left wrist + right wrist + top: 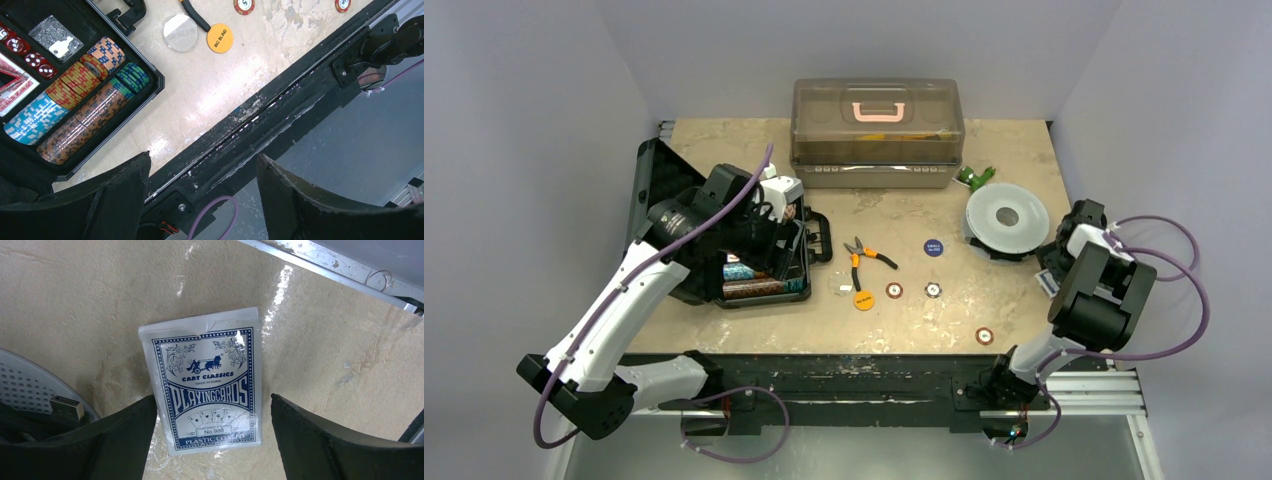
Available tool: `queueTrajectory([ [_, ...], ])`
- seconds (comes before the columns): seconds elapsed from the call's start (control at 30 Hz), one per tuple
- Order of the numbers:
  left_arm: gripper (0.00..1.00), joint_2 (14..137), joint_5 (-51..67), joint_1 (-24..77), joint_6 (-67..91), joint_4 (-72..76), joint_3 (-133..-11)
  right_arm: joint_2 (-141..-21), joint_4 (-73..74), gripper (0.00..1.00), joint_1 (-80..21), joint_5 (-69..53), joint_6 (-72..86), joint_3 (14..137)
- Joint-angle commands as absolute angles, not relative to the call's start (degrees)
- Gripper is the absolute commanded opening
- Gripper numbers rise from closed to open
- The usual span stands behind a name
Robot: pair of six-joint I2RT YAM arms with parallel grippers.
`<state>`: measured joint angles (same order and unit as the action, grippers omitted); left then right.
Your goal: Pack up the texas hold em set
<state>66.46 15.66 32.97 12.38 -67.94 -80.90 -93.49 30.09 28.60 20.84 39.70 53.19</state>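
The black case (816, 243) of the texas hold em set lies open at the left. It holds rows of chips (80, 117), red dice (31, 56) and a red card deck (15, 90). My left gripper (780, 240) (202, 167) hovers over the case, open and empty. Loose chips (894, 290) (985, 336), a blue disc (934, 247), an orange "big blind" disc (220, 38) and a clear disc (180, 33) lie on the table. A blue card pack (207, 385) lies flat at the right. My right gripper (214, 407) (1049, 262) is open astride its lower end, the left finger against its edge.
A large translucent brown box (877, 120) with a pink handle stands at the back. Orange-handled pliers (864, 255) lie mid-table. A round white perforated device (1007, 220) sits just left of my right gripper, with a green object (972, 177) behind it. The black rail (280, 100) runs along the near edge.
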Motion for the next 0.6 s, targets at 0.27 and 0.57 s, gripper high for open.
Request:
queueTrajectory([
  [0.27, 0.75, 64.29, 15.96, 32.74, 11.58, -67.63, -80.58, -91.68, 25.14, 0.66, 29.45, 19.66, 41.06, 49.66],
  [0.57, 0.75, 63.6, 18.1, 32.76, 12.88, -66.95, -78.96, -83.86, 25.64, 0.51, 29.44, 22.26, 37.76, 48.75],
])
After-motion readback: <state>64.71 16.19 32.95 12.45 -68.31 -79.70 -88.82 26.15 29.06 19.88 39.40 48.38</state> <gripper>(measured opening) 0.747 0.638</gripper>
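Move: The pack of playing cards lies flat between the right hand's open fingers, its middle about level with them, some 2 cm to the hand's right and at most 1 cm ahead. The round white tub stands roughly 13 cm ahead and 10 cm to the left of this hand, and a loose red chip lies about 13 cm back and 15 cm left. From the left hand the card pack is about 65 cm to the right, 8 cm ahead and 24 cm below. The right hand stays low at the card pack, easing only about half a centimetre forward while its fingers, still open beyond the pack's width, close from either side and pinch the pack's long edges. With the grip taken, it draws back about 1 cm towards the base and just starts to rise, the fingertips tilting forward some 5 degrees in all. ##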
